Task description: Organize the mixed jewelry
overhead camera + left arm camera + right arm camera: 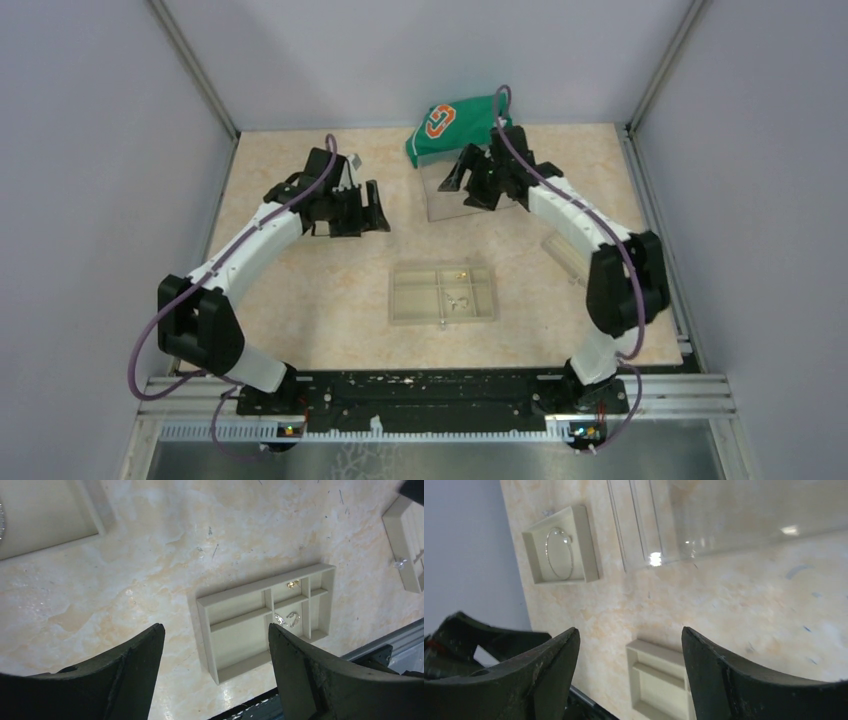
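The mixed jewelry is spread over two beige holders. In the compartmented tray (425, 300) (235, 630) lie a gold piece (293, 584) and silvery pieces (288, 619) in separate small cells. A thin silver hoop (560, 554) lies in a small square box (585, 545). A clear clasp knob sits on a slotted tray (406, 535) at the right. My left gripper (372, 208) (216, 630) hovers open and empty, left of the compartmented tray. My right gripper (452, 180) (630, 630) is open and empty too, above the clear lid (734, 515).
A green cloth with an orange logo (455, 122) lies at the back, just behind my right gripper. The clear lid (440, 200) lies flat beneath that gripper. The slotted tray (562, 252) sits partly under my right forearm. Grey walls close in three sides.
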{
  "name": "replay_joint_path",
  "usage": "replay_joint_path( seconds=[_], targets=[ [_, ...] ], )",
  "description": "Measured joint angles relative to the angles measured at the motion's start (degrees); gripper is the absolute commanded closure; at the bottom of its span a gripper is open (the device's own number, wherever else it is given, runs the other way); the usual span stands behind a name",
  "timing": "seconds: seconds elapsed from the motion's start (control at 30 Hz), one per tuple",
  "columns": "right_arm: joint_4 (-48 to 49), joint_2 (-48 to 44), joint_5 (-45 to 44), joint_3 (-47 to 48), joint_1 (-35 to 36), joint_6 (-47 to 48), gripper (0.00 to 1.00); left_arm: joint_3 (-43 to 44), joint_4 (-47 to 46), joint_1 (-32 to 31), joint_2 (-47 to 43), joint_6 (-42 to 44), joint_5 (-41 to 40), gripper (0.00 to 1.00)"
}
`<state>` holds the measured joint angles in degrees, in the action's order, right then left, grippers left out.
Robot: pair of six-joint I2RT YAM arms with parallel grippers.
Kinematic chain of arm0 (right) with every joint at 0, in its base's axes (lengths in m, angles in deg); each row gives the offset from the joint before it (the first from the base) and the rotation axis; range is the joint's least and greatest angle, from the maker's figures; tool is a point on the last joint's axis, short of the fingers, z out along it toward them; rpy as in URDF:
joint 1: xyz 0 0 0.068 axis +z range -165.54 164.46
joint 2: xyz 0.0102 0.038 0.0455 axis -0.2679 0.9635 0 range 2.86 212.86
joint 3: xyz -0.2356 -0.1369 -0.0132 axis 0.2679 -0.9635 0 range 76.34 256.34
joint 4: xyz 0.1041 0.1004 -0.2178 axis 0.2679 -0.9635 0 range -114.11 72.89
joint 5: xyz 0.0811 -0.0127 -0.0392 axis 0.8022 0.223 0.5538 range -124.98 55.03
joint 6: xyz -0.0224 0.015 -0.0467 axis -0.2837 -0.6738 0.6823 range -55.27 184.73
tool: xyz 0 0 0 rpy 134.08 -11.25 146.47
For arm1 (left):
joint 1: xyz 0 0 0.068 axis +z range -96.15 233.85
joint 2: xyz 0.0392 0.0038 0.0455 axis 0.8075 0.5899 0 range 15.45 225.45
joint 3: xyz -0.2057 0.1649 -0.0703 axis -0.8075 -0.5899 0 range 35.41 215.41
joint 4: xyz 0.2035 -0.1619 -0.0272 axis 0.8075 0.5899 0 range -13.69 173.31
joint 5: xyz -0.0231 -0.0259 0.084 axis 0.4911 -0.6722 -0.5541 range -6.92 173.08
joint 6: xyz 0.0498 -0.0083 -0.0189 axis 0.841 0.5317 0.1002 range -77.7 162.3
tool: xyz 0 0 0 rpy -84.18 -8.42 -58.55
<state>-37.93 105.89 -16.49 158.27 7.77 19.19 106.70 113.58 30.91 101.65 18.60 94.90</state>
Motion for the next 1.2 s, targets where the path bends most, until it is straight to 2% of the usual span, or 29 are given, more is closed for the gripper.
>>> replay_joint_path(
  seconds=[0.17,0.27,0.33,0.43,0.53,0.67,0.97,1.2],
  targets=[
    [-5.5,-18.5,-6.3,-8.3,-4.0,5.4,0.26,0.1,1.6,0.3,-0.1,0.2,-1.4,0.18],
    [-9.7,-28.2,-11.7,-13.0,-6.4,8.2,0.3,-0.3,1.9,0.3,-0.1,0.0,-1.4,0.18],
    [-12.4,-32.5,-14.1,-16.2,-6.1,9.1,0.34,-1.6,1.7,0.2,-0.2,-0.6,-1.3,0.18],
    [-16.7,-36.5,-17.1,-22.5,-1.5,8.9,0.41,-3.4,1.8,0.2,-0.2,-1.4,-1.1,0.18],
    [-18.9,-36.9,-17.7,-29.2,3.4,7.0,0.45,-3.9,1.7,0.2,-0.2,-2.0,-0.7,0.18],
    [-19.8,-36.7,-17.8,-35.9,6.3,4.4,0.47,-3.5,1.5,0.1,0.0,-2.4,-0.4,0.18],
    [-16.0,-33.3,-18.0,-39.6,7.1,2.4,0.54,-0.2,1.0,-0.3,2.2,-3.9,-0.7,0.17],
    [-11.9,-28.3,-18.9,-40.0,8.4,2.3,0.63,10.5,-0.3,-1.5,11.3,-5.9,-2.3,0.16]
  ],
)
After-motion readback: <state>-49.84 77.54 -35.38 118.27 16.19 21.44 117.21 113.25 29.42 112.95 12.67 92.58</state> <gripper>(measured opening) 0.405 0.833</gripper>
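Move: The right hand's target, the right wall of the tray with the gold and silver pieces, lies about 19 cm back, 10 cm to its right and 14 cm below. The tray's middle is 19 cm straight back. The clear box is about 5 cm ahead and 4 cm right, some 11 cm down. From the left hand, the tray's middle is about 10 cm back and 15 cm right, 14 cm below. Heading for the tray's right wall, the right hand rises about 6 cm while swinging right, away from the clear box. It then draws back some 20 cm and sinks, fingers tipping steeper and half closing, until they bracket the wall with no clear touch. The left hand dips slightly back, then goes forward and a little right towards the clear box, fingers still open. ##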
